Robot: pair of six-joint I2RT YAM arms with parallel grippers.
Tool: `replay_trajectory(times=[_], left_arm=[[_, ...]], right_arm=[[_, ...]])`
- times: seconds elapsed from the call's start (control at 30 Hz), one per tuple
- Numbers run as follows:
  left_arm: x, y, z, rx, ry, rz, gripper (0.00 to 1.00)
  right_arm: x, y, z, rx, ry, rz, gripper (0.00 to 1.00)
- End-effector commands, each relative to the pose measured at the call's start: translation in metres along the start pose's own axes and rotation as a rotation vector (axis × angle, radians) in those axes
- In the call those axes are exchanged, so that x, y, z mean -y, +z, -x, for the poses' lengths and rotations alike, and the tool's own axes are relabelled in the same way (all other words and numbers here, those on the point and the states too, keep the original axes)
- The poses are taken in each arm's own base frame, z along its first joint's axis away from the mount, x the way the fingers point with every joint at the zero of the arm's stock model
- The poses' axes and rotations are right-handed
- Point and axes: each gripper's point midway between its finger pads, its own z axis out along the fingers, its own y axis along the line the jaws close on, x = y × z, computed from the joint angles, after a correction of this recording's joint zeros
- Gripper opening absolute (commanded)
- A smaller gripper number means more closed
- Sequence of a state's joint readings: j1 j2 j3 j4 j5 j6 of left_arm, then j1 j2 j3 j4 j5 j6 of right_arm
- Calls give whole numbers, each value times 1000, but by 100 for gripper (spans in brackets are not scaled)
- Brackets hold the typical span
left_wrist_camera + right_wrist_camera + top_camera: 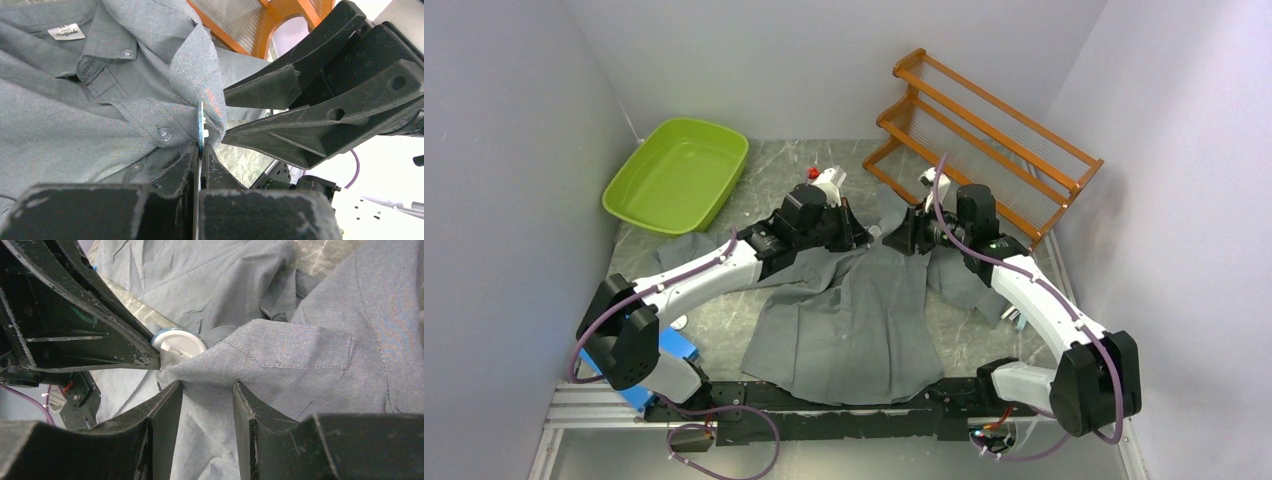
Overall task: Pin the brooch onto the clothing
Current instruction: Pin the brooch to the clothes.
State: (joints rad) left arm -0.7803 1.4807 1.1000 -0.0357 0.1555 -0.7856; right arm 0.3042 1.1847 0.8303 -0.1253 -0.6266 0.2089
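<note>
The clothing, a dark-grey button-up shirt, lies spread on the table with its collar at the far end. My left gripper is shut on the brooch, a thin round disc seen edge-on in the left wrist view and as a white face with a blue rim in the right wrist view. The brooch touches a raised fold of the shirt near a pale button. My right gripper faces it. Its jaws stand partly apart, with that thick fold loose between the fingertips.
A green plastic tub stands at the back left. An orange wooden rack stands at the back right, close behind my right arm. A small red object lies beyond the collar. A blue object sits by the left arm's base.
</note>
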Motion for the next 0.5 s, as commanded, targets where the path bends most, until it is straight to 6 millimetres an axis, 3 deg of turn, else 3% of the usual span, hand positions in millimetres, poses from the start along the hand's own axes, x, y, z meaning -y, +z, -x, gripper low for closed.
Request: replay_trajectory(times=[0.0, 0.47], left_arm=[[38, -14, 25, 47, -2, -112, 3], [51, -20, 30, 50, -2, -177, 3]], right_arm=[[-3, 4, 20, 50, -65, 4, 44], [16, 18, 4, -42, -59, -141, 24]])
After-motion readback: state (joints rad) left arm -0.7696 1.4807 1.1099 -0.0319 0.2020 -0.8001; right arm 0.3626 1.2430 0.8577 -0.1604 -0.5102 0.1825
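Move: The right hand, its fingers about half open, goes for the raised fold of clothing beside the brooch, roughly 2 cm to its left, 1 cm ahead and 1 cm lower. The back of the brooch is about 4 cm left, 1 cm ahead and 1 cm higher, with the left fingertips behind it, some 6 cm left and level in reach. From the left hand, which grips the brooch, that fold is about 4 cm right, 1 cm ahead and 2 cm down. Whether the pads already touch the fold of clothing can't be made out: the right fingers close around it from about half to a quarter open, as the hand sinks some 2 cm and eases just under 1 cm forward, tilting about 5 degrees. The left hand keeps its pinch on the brooch, nearly in place, rising barely 1 cm. ##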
